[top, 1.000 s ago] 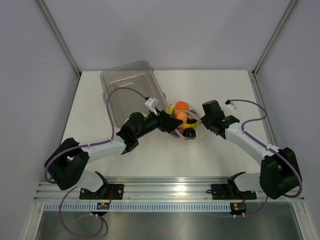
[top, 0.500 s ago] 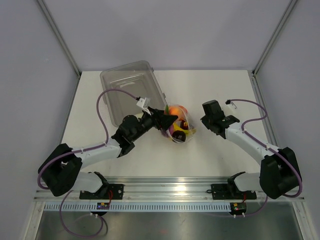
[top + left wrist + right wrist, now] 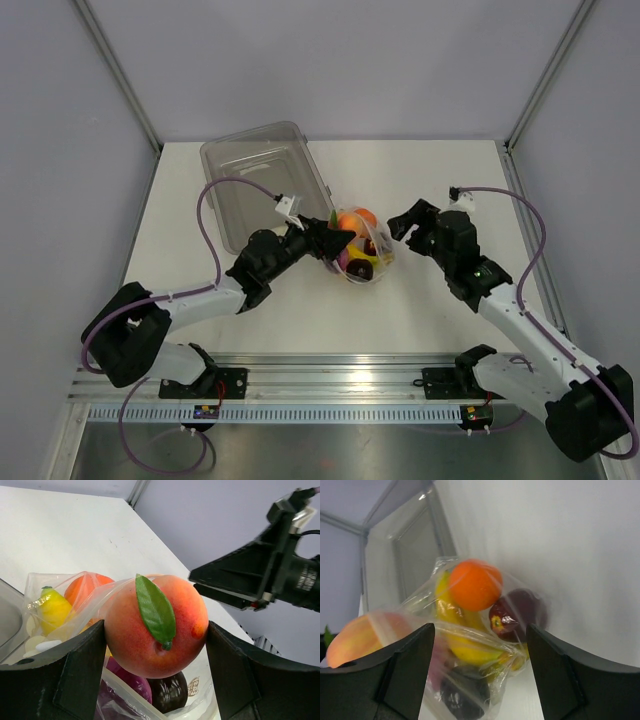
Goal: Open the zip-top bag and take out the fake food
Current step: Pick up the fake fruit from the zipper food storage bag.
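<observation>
The zip-top bag (image 3: pixel 368 258) lies mid-table, its clear film crumpled around the fake food. My left gripper (image 3: pixel 338 237) is shut on the peach (image 3: pixel 150 625), which has a green leaf and sits at the bag's mouth with film draped against its side. In the bag (image 3: pixel 485 647) I see an orange (image 3: pixel 474 584), a dark red apple (image 3: pixel 515 615), a yellow banana (image 3: pixel 465 640) and a dark round piece (image 3: pixel 460 695). My right gripper (image 3: pixel 400 225) stands open just right of the bag, with nothing between its fingers (image 3: pixel 400 675).
A rigid clear-grey tub (image 3: pixel 262 180) lies at the back left, close behind the left gripper. Bare white table (image 3: pixel 440 170) stretches right and behind the bag, walled on three sides. The right gripper (image 3: pixel 235 580) faces the peach across the bag.
The left gripper drew the bag and peach leftward. The right gripper let go of the bag and opened, and its arm swung to a new pose.
</observation>
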`<state>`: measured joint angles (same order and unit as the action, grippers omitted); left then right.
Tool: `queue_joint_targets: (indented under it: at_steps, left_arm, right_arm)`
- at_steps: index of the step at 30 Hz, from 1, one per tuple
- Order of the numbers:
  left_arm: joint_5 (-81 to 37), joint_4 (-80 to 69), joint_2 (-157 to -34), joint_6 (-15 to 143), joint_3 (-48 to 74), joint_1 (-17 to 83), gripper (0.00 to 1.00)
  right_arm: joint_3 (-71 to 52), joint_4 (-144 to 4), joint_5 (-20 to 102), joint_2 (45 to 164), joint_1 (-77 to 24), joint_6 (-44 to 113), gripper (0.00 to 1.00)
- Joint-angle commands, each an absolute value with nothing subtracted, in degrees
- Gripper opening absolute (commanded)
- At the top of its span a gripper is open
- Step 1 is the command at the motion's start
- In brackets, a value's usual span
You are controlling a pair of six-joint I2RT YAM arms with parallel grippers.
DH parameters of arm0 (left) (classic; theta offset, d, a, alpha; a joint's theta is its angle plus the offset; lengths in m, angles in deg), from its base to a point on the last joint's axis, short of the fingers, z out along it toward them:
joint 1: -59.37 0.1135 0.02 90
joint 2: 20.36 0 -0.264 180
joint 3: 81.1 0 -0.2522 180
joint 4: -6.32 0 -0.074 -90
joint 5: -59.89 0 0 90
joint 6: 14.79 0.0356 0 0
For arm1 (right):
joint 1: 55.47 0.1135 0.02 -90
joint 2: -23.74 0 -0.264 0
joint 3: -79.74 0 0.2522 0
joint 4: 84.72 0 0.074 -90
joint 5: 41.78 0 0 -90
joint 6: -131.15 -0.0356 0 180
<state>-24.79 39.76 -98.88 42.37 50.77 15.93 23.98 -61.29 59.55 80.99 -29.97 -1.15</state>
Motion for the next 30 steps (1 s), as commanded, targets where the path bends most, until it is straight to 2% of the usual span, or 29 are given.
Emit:
queue_joint_targets:
  at_steps: [1,4,10,13,18,22,26,30]
  left_arm:
    - [-26.42,44.94,-99.02,44.19,48.67,16.83,0.52]
    - [-25.81,44.59,-99.46,43.57,48.49,17.62,0.52]
    - [-24.23,43.27,-100.16,41.38,47.97,19.55,0.52]
    - [-23.52,43.27,-100.43,40.41,47.88,20.43,0.52]
    - [-22.47,42.83,-100.69,39.36,47.61,21.22,0.52]
    - [-21.50,43.27,-100.69,38.39,47.88,21.75,0.52]
    - [-20.71,43.88,-100.43,37.60,48.14,22.36,0.52]
    - [-19.66,44.41,-100.43,36.28,48.40,22.89,0.52]
  right_arm:
    - [26.52,-72.70,48.50,77.27,-29.98,9.24,0.81]
    - [27.22,-75.62,42.17,75.60,-29.89,12.40,0.82]
    - [26.26,-75.53,38.20,74.98,-29.10,17.32,0.74]
    - [24.68,-74.39,37.23,76.03,-27.35,20.13,0.75]
    - [20.11,-69.22,46.00,81.65,-18.58,26.29,0.78]
    - [18.35,-68.33,48.30,86.30,-16.71,26.74,0.77]
    - [17.12,-66.31,52.61,88.16,-16.62,26.65,0.70]
    - [16.33,-64.99,54.63,89.13,-16.62,26.48,0.54]
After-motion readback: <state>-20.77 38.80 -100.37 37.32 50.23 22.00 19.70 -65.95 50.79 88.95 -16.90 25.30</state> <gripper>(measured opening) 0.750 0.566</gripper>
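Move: The bag's right-hand rim, which the empty right hand goes for, lies about 6 cm to its left, 3 cm back and 3 cm lower. Inside the bag, the orange is some 6 cm ahead and 6 cm left, the black fruit 5 cm back and 7 cm left, both roughly 10 cm below. From the left hand, already gripping the peach, that rim is about 4 cm right, 5 cm back and 3 cm lower; the gray bin is some 17 cm left, 8 cm ahead and 15 cm below. The bag's right-hand rim is what the open right hand reaches for: it arcs up some 4 cm and left about 10 cm, easing back, then sinks over the rim, swinging about 30 degrees counter-clockwise and rolling left side down. Its fingers begin closing with the rim between them. The left hand keeps its grip on the peach and shifts 3 cm forward and left, away from the right arm's side. ##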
